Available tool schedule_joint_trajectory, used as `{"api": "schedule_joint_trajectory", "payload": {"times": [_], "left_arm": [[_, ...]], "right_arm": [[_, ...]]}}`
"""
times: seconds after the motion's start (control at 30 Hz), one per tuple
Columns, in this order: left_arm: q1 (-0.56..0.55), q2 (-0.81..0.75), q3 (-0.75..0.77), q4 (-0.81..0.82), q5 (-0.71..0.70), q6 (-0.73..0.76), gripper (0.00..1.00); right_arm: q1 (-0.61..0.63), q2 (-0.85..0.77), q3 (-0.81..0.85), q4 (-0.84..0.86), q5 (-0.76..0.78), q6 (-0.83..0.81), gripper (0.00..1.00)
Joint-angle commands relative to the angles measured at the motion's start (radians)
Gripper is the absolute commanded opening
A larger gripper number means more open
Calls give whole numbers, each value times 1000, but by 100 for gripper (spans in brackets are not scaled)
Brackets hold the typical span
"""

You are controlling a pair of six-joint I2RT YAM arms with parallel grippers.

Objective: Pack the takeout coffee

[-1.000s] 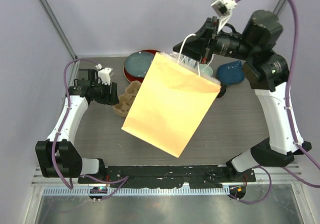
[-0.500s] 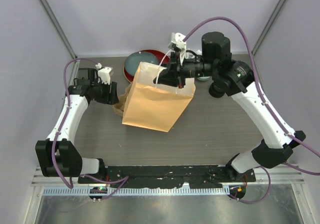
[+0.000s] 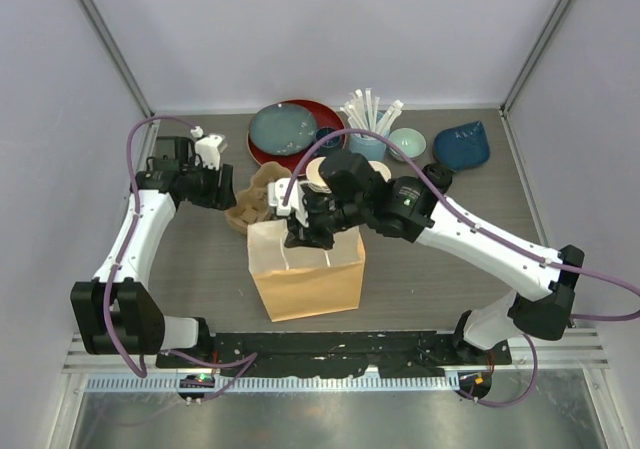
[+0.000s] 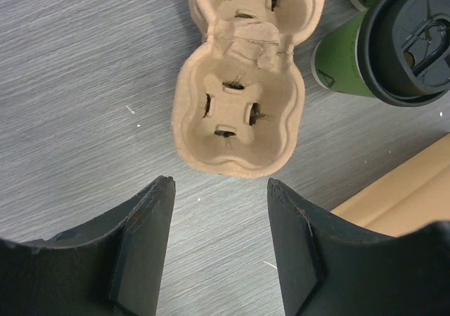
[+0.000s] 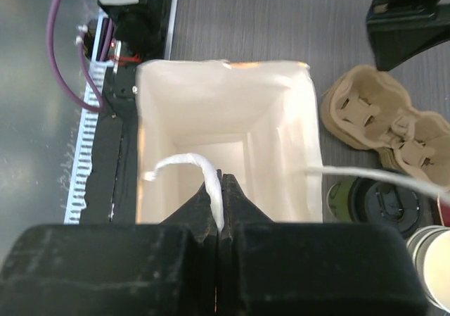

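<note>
A brown paper bag stands upright with its mouth open at the table's front middle. My right gripper hovers over the mouth, shut on one white handle; the bag's pale inside holds nothing. A green-sided coffee cup with a black lid stands beside a pulp cup carrier; in the right wrist view the cup shows just past the bag. The brown-sided cup is hidden. My left gripper is open, well above the table at the left of the carrier.
At the back stand a red plate under a blue-grey dish, a blue cup of white straws, a small teal bowl and a dark blue dish. Cream-rimmed lidless cups stand behind the bag.
My right arm swung the bag down from high and tilted at the back to upright on the table near the front. The left arm stayed still.
</note>
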Motion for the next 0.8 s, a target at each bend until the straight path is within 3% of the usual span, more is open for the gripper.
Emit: {"api": "schedule_joint_trajectory", "payload": {"times": [0.0, 0.27, 0.37, 0.4, 0.53, 0.77], "left_arm": [[30, 3, 8, 7, 7, 11, 59], [28, 35, 17, 21, -20, 13, 59], [28, 49, 23, 25, -20, 13, 58], [30, 54, 25, 27, -17, 13, 58], [28, 71, 35, 44, -20, 13, 58], [30, 143, 58, 75, -31, 19, 54]], "right_arm": [[54, -6, -29, -6, 85, -70, 1], [74, -35, -97, 11, 74, -61, 2], [79, -38, -97, 11, 80, -43, 14], [79, -43, -92, 14, 77, -35, 29], [80, -61, -56, 26, 75, -9, 56], [80, -95, 50, -21, 207, 22, 69]]}}
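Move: The right hand, already gripping the paper bag's handle, is over the bag's mouth, with the bag's middle straight below, about 18 cm down. The lidded green cup stands roughly 14 cm ahead and 3 cm left of this hand, the cup tray 20 cm ahead and 13 cm left, both low on the table. From the left hand the tray is some 4 cm ahead, 9 cm right and 15 cm below; the bag is about 18 cm back and 23 cm right. Downward and slightly back, the right hand sinks about 5 cm towards the bag's mouth, its fingertips tipping a little lower, then the fingers open to roughly two thirds, let go of the handle and start back up. Meanwhile the left hand edges left and then sinks about 3 cm towards the tray, easing forward, fingers still part-open and touching nothing. ##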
